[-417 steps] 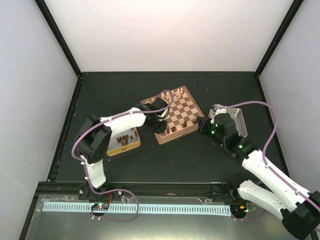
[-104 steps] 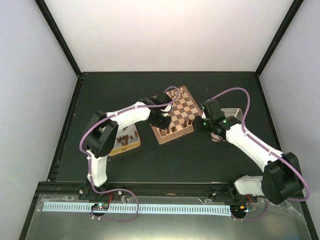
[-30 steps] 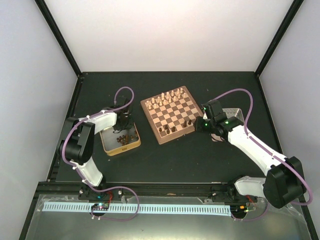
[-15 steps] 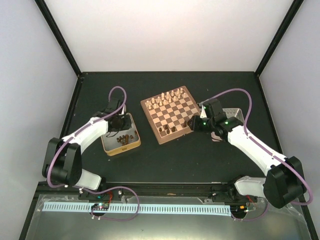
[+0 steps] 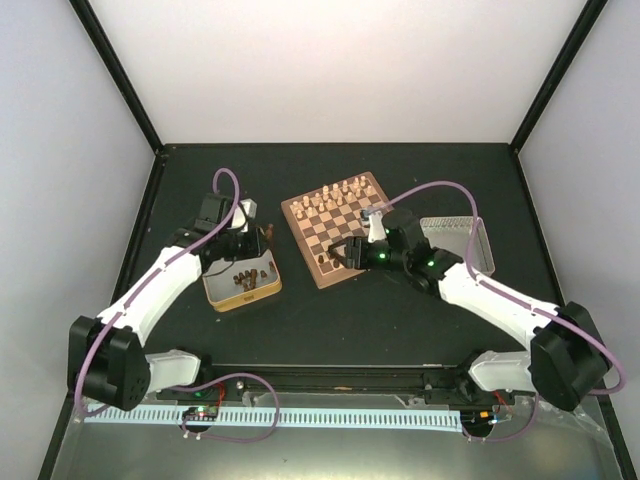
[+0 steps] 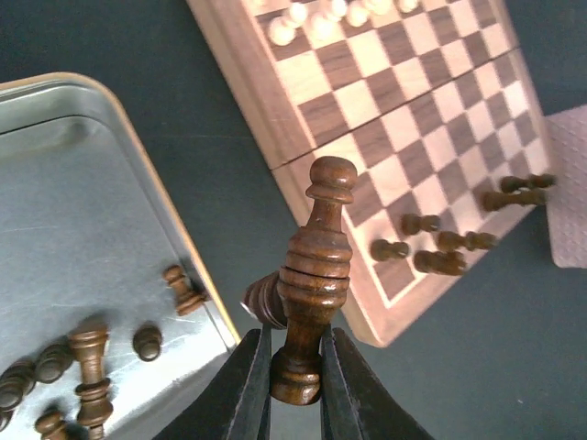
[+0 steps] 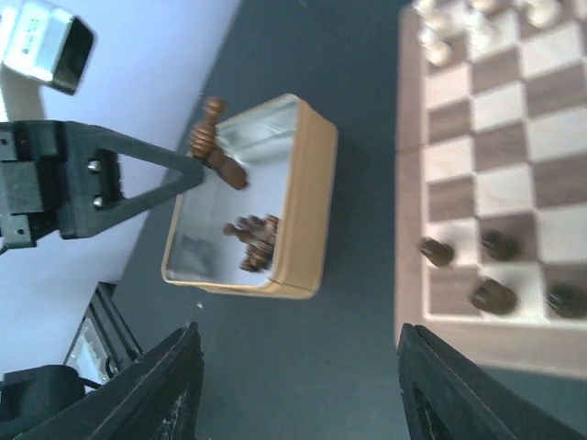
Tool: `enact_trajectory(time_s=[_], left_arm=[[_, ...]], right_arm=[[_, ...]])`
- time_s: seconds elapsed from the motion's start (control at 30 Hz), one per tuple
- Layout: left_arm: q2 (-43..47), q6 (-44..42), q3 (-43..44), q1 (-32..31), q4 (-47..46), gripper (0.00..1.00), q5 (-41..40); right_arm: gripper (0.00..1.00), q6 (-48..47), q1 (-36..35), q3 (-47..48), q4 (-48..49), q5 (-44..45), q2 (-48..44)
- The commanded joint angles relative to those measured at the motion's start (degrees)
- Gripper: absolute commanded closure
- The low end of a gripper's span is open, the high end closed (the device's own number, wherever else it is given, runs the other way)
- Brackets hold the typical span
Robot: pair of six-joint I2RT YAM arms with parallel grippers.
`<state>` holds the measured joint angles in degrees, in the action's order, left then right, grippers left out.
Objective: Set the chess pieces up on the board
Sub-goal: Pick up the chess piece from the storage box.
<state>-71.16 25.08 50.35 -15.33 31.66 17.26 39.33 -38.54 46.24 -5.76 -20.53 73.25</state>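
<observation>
My left gripper point(image 6: 295, 371) is shut on the base of a dark-brown chess piece point(image 6: 314, 266), held tilted over the dark mat between the tin and the board point(image 6: 404, 137). A second brown rounded shape point(image 6: 264, 299) sits right behind it; whether it is gripped I cannot tell. From above, the left gripper point(image 5: 263, 238) hovers by the tin's right rim. Several dark pieces point(image 6: 440, 247) stand near the board's near edge, and cream pieces point(image 5: 335, 192) line its far side. My right gripper point(image 5: 346, 251) is open and empty over the board's point(image 5: 340, 228) near edge.
A gold-rimmed tin point(image 5: 245, 297) left of the board holds several loose dark pieces point(image 6: 78, 367). A grey tin point(image 5: 470, 240) lies to the right of the board. In the right wrist view, the gold tin point(image 7: 307, 197) and the left fingers point(image 7: 138, 179) show ahead.
The left gripper has risen out of the gold tin with a dark piece and moved right toward the board. The right gripper has opened and swung left along the board's near edge.
</observation>
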Motion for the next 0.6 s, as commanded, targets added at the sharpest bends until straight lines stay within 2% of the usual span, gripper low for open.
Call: enact_trajectory(time_s=[0.0,0.3,0.47,0.57], left_arm=[[2.2,-1.6,4.0,0.3,2.0,0.97,7.0],[3.4,-3.5,8.7,-1.2,6.1,0.97,16.4],[3.6,-6.3,12.1,-2.0,10.2,0.96,18.9],[4.0,-7.9,13.4,-2.5,11.0,0.96,21.2]], right_arm=[[0.41,-4.2,-3.4,-1.3,15.6,2.3,1.7],[0.42,-16.0,-6.2,-2.4,32.0,1.9,8.2],[0.43,-21.5,-7.3,0.0,33.6,-0.9,11.7],[0.43,-21.0,-7.4,1.6,33.5,-2.1,12.6]])
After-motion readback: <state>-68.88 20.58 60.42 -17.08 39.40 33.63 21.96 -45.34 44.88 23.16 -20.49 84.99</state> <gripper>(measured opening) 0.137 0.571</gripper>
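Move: The open right gripper, for which the left hand's held dark chess piece is bound, lies about 19 cm to the left hand's right, 5 cm back and 3 cm higher. The storage box is some 8 cm left of the left hand, level fore and aft. From the right hand, the piece is 19 cm left, 5 cm ahead and 3 cm lower; the board's middle is 14 cm ahead, 3 cm right and 16 cm down. Still pinched by its base end, the dark piece is carried up about 8 cm and 5 cm to the right by the left hand, drawing slightly back and turning clockwise, towards the right gripper. The right hand comes to meet it, about 7 cm left with a small rise, fingers kept open and swinging up some 25 degrees towards level, without touching the piece yet. ##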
